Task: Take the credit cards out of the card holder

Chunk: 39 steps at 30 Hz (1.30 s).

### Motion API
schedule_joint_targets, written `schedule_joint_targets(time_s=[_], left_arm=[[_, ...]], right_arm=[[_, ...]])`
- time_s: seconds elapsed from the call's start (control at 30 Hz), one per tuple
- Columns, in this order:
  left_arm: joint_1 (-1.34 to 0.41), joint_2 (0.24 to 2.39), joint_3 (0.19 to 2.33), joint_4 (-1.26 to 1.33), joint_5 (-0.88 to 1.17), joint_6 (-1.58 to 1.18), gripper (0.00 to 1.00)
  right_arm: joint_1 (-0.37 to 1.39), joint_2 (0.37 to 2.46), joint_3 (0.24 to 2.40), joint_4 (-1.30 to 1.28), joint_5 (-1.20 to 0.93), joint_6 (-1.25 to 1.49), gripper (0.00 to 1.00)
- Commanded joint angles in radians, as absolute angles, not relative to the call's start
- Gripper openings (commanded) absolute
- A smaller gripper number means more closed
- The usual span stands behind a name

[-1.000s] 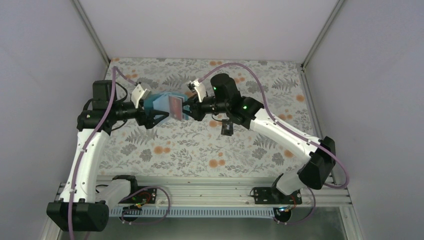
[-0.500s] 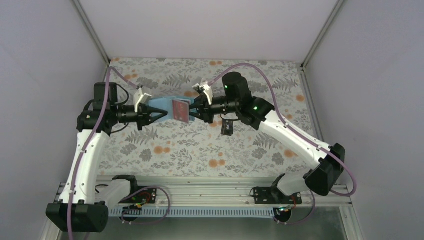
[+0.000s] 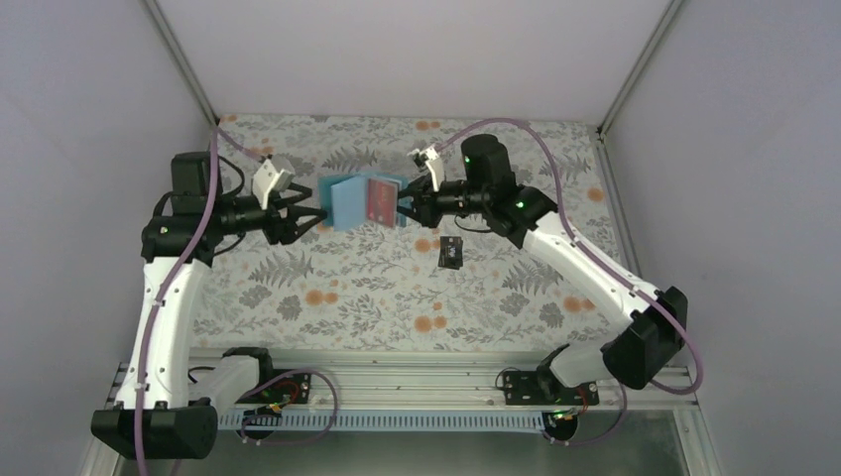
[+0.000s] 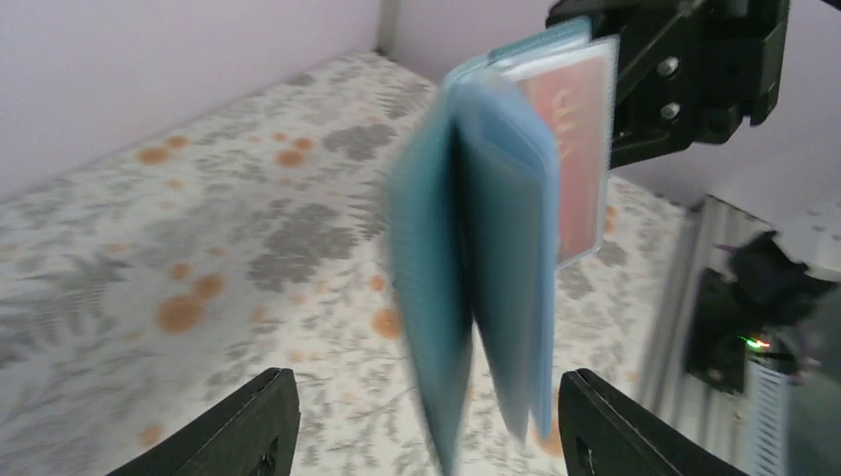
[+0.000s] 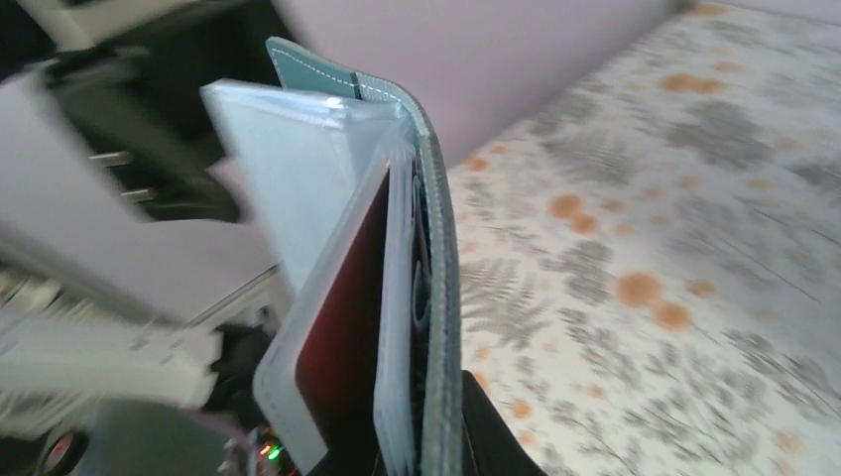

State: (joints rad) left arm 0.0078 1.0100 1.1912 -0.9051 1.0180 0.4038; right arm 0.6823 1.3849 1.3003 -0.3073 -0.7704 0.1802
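Note:
The teal-blue card holder [image 3: 349, 202] hangs in the air, fanned open, with my right gripper [image 3: 402, 207] shut on its right edge. A red credit card [image 3: 380, 201] sits in one clear pocket. In the right wrist view the card holder [image 5: 442, 248] and red card [image 5: 342, 327] stand edge-on in my right gripper [image 5: 426, 451]. My left gripper [image 3: 315, 218] stands open just left of the holder. In the left wrist view the blurred card holder [image 4: 476, 248] hangs between the spread fingers [image 4: 248, 426], gripped by neither. A black credit card [image 3: 451, 252] lies on the cloth.
A floral cloth [image 3: 397, 288] with orange flower prints covers the table. Pale walls and metal corner posts [image 3: 179, 59] close in the back and both sides. The arm bases and a rail [image 3: 397, 382] run along the near edge.
My left gripper shut at the holder's left edge, then opened and drew back left. My right gripper carried the holder to the right, and its leaves fanned apart.

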Motion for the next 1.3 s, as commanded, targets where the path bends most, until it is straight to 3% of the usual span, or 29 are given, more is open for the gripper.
schedule_joint_targets(time_s=[0.0, 0.13, 0.3, 0.4, 0.67, 0.97, 1.27], left_arm=[[0.029, 1.008, 1.269, -0.832, 0.802, 0.316, 0.66], [0.029, 1.011, 1.309, -0.844, 0.765, 0.319, 0.63], [0.004, 1.028, 1.302, -0.937, 1.138, 0.420, 0.51], [-0.058, 1.040, 1.268, -0.946, 1.216, 0.447, 0.44], [-0.172, 1.124, 1.248, -0.923, 1.128, 0.409, 0.45], [-0.168, 1.089, 1.243, -0.861, 0.961, 0.350, 0.43], [-0.164, 1.079, 1.247, -0.879, 0.951, 0.379, 0.42]], right_arm=[[0.661, 1.460, 1.368, -0.455, -0.421, 0.361, 0.04], [0.675, 1.467, 1.349, -0.425, -0.395, 0.391, 0.04], [0.721, 1.508, 1.376, -0.396, -0.409, 0.392, 0.04], [0.750, 1.535, 1.405, -0.380, -0.434, 0.377, 0.04], [0.784, 1.524, 1.428, -0.287, -0.574, 0.344, 0.04], [0.794, 1.429, 1.375, -0.222, -0.684, 0.257, 0.04], [0.817, 1.397, 1.345, -0.152, -0.783, 0.228, 0.04]])
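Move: About 10 cm to the left hand's right, level in reach and perhaps 1 cm higher, is the red card in its clear pocket; a light-blue pocket page stands between, some 5 cm right and level in reach. The holder's teal outer flap is about 2 cm right and 1 cm ahead. For the right hand, which already pinches the holder's other edge, the red card is about 3 cm left, level in reach, and the light-blue page about 8 cm left. Closing in on the red card's pocket, the left hand first arcs forward, left and up, then swings back and about 7 cm to the right while sinking, easing up slightly at the end; its fingers narrow but stay partly open. The right hand keeps its pinch, dips forward and down some 7 cm with a clockwise turn of about 20 degrees, then brings the holder back up and left towards the left fingers. ##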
